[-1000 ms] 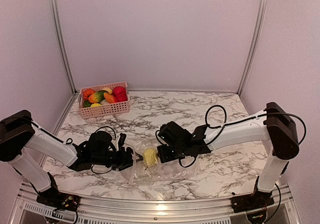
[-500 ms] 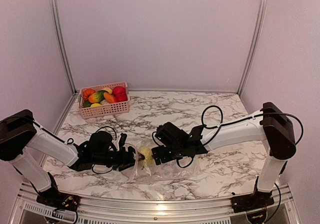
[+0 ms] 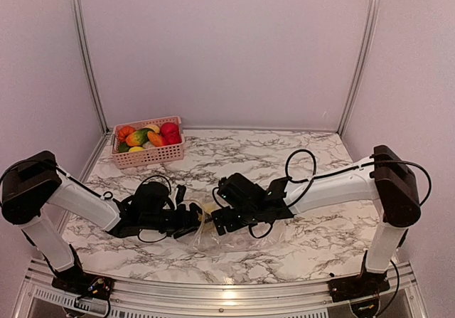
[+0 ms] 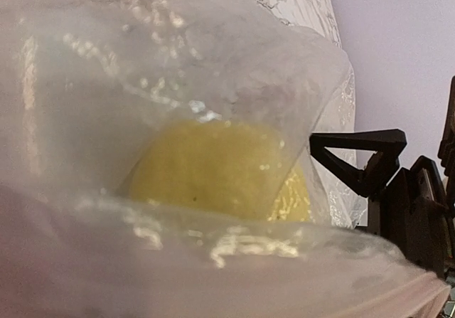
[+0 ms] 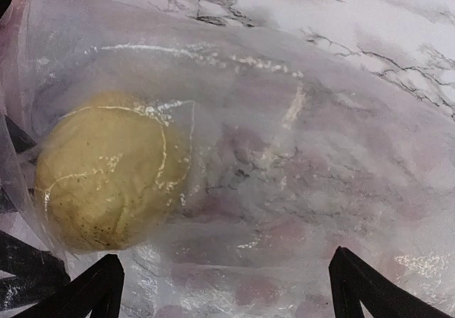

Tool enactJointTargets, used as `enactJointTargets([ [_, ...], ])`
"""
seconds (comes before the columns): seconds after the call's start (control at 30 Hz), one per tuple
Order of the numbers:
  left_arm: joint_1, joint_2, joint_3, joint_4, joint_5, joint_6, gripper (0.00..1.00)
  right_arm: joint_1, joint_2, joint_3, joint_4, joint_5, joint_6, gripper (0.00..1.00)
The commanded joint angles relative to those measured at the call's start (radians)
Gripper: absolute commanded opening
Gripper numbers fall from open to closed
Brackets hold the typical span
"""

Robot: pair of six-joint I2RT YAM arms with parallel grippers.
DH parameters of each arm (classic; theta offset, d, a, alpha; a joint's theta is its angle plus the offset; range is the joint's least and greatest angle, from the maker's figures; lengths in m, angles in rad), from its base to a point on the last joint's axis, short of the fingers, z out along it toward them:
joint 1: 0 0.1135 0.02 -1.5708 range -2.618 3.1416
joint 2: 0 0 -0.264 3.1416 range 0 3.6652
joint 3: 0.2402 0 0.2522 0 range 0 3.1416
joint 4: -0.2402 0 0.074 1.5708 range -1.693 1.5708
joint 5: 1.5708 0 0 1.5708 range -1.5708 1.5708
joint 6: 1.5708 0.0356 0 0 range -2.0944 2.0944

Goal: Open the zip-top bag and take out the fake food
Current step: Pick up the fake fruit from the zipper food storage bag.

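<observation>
The clear zip-top bag lies crumpled on the marble table near the front, between my two grippers. Inside it is one piece of fake food, a round yellow fruit, seen through the plastic. My right gripper hovers over the bag, its black fingertips far apart and holding nothing. My left gripper is at the bag's left end with its fingers spread. In its wrist view the bag covers its fingers and the yellow fruit sits just ahead. A right finger shows beyond it.
A pink slatted basket at the back left holds several toy fruits in red, orange, green and yellow. Both arms reach inward low over the table's front half. Metal frame posts and pale walls close in the table.
Both grippers have opened wider. The left one has slid right against the bag and the right one left, so the yellow fruit is now mostly covered in the top view.
</observation>
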Motion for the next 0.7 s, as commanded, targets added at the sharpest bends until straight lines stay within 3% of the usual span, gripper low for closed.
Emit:
enactJointTargets([
  [0.0,-0.007,0.027,0.038,-0.060,-0.042,0.022,0.84,0.008,-0.025,0.055,-0.055,0.054,0.015,0.94],
  [0.17,-0.006,0.022,0.041,-0.072,-0.044,0.028,0.82,-0.026,-0.111,0.042,-0.055,0.062,0.050,0.69],
  [0.33,-0.007,0.020,0.034,-0.067,-0.038,0.029,0.81,-0.052,-0.090,0.107,-0.051,0.019,0.023,0.53],
  [0.47,-0.007,0.012,0.029,-0.066,-0.042,0.029,0.81,-0.064,-0.037,0.161,-0.025,-0.041,0.010,0.43],
  [0.67,-0.005,0.008,0.023,-0.057,-0.039,0.028,0.81,-0.095,0.026,0.203,0.021,-0.096,0.009,0.36],
])
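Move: The last yellow food lies in the clear bag, about 5 cm to the right hand's left, 3 cm ahead and a couple of centimetres below its point; the bag's middle is some 5 cm to that hand's right, level with it and 4 cm lower. The pink basket is far off, roughly 30 cm ahead and 23 cm left of the right hand. From the left hand, whose spread fingers are already in the bag's mouth, the food sits about 3 cm right, 1 cm ahead and slightly lower. The right hand comes free of the bag and climbs away from the yellow food, about 7 cm up while drifting some 4 cm forward and, late on, a little to the left, rolling about 10 degrees with its left side rising as its wide-open fingers draw more than halfway shut on nothing. The left hand all but stays where it is in the bag's mouth, settling barely half a centimetre forward and down, with its fingers kept wide open at the food. ##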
